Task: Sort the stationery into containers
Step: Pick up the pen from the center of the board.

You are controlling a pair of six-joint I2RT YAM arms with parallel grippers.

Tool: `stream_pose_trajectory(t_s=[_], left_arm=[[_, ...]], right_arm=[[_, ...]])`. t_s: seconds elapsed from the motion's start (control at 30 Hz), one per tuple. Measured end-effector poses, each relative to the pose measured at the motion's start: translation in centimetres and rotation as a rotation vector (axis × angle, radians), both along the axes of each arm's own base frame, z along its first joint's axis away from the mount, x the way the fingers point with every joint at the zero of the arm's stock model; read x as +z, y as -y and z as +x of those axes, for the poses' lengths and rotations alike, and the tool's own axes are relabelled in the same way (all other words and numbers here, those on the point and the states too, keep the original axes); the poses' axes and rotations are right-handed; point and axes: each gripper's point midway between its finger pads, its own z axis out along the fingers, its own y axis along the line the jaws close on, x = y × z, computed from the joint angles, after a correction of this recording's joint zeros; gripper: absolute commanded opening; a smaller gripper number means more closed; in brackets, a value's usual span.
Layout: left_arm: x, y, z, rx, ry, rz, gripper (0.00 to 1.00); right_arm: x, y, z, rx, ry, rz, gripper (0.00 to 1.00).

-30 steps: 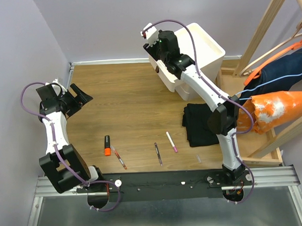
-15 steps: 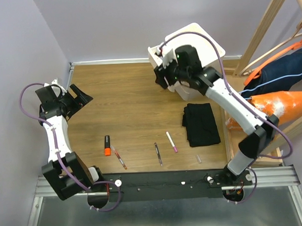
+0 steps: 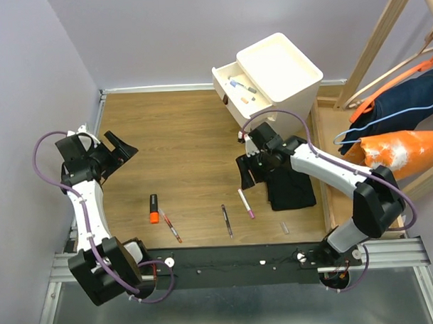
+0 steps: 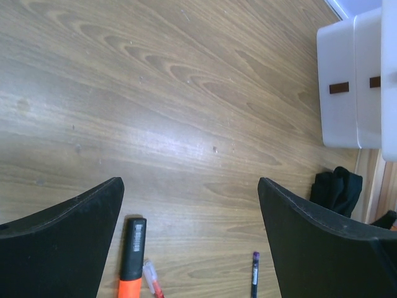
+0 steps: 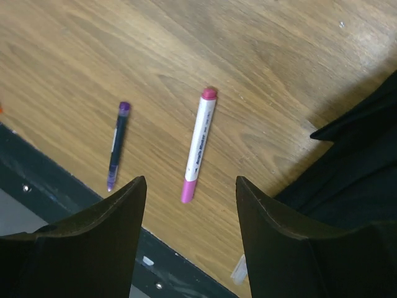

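Note:
On the wooden floor lie an orange highlighter [image 3: 154,209] [image 4: 131,257], a red pen [image 3: 171,226] [image 4: 152,280], a dark purple-tipped pen [image 3: 226,221] [image 5: 116,141] and a white marker with pink ends [image 3: 246,203] [image 5: 200,143]. My right gripper [image 3: 245,181] [image 5: 189,181] hovers open and empty just above the marker's far end. The white cabinet [image 3: 284,64] [image 4: 347,87] stands at the back, its upper drawer [image 3: 223,75] pulled out with a few pens [image 3: 241,86] inside. My left gripper [image 3: 127,147] [image 4: 189,186] is wide open and empty, raised at the far left.
A folded black cloth [image 3: 288,182] [image 5: 356,167] lies right beside my right gripper. A tiny clear cap [image 3: 284,227] [image 5: 239,268] rests near the black front rail [image 3: 227,265]. A wooden rack with clothes [image 3: 392,92] stands at the right.
My right arm has swung back from the cabinet's open drawer and come down over the pink marker. The left arm shifted only slightly.

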Motion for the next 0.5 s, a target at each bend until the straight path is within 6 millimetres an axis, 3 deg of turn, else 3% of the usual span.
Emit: stream_pose_trajectory(t_s=[0.2,0.5], left_arm=[[-0.4,0.8,-1.6,0.0,0.005,-0.004,0.98],[-0.8,1.1,-2.1,0.004,0.005,-0.009,0.98]], right_arm=[[-2.5,-0.2,0.1,-0.028,-0.027,-0.061,0.64],[-6.2,-1.5,-1.6,0.016,-0.074,-0.148,0.62]])
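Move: The right hand, empty, has the pink-ended white pen about 6 cm back towards the robot, 1 cm to its right and some 10 cm below. On the table, the dark pen lies roughly 11 cm back and 4 cm left of this hand; the black cloth is about 14 cm to its right, level with it. From the left hand, the white pen lies some 31 cm right, 13 cm back and 20 cm below. No contact yet: the right hand sinks about 6 cm towards the white pen, easing a little back and left in the second half, while its fingers tip nearly 10 degrees steeper and stay partly open. The left hand, wide open and empty, draws back some 2 cm and slightly right over the table. ##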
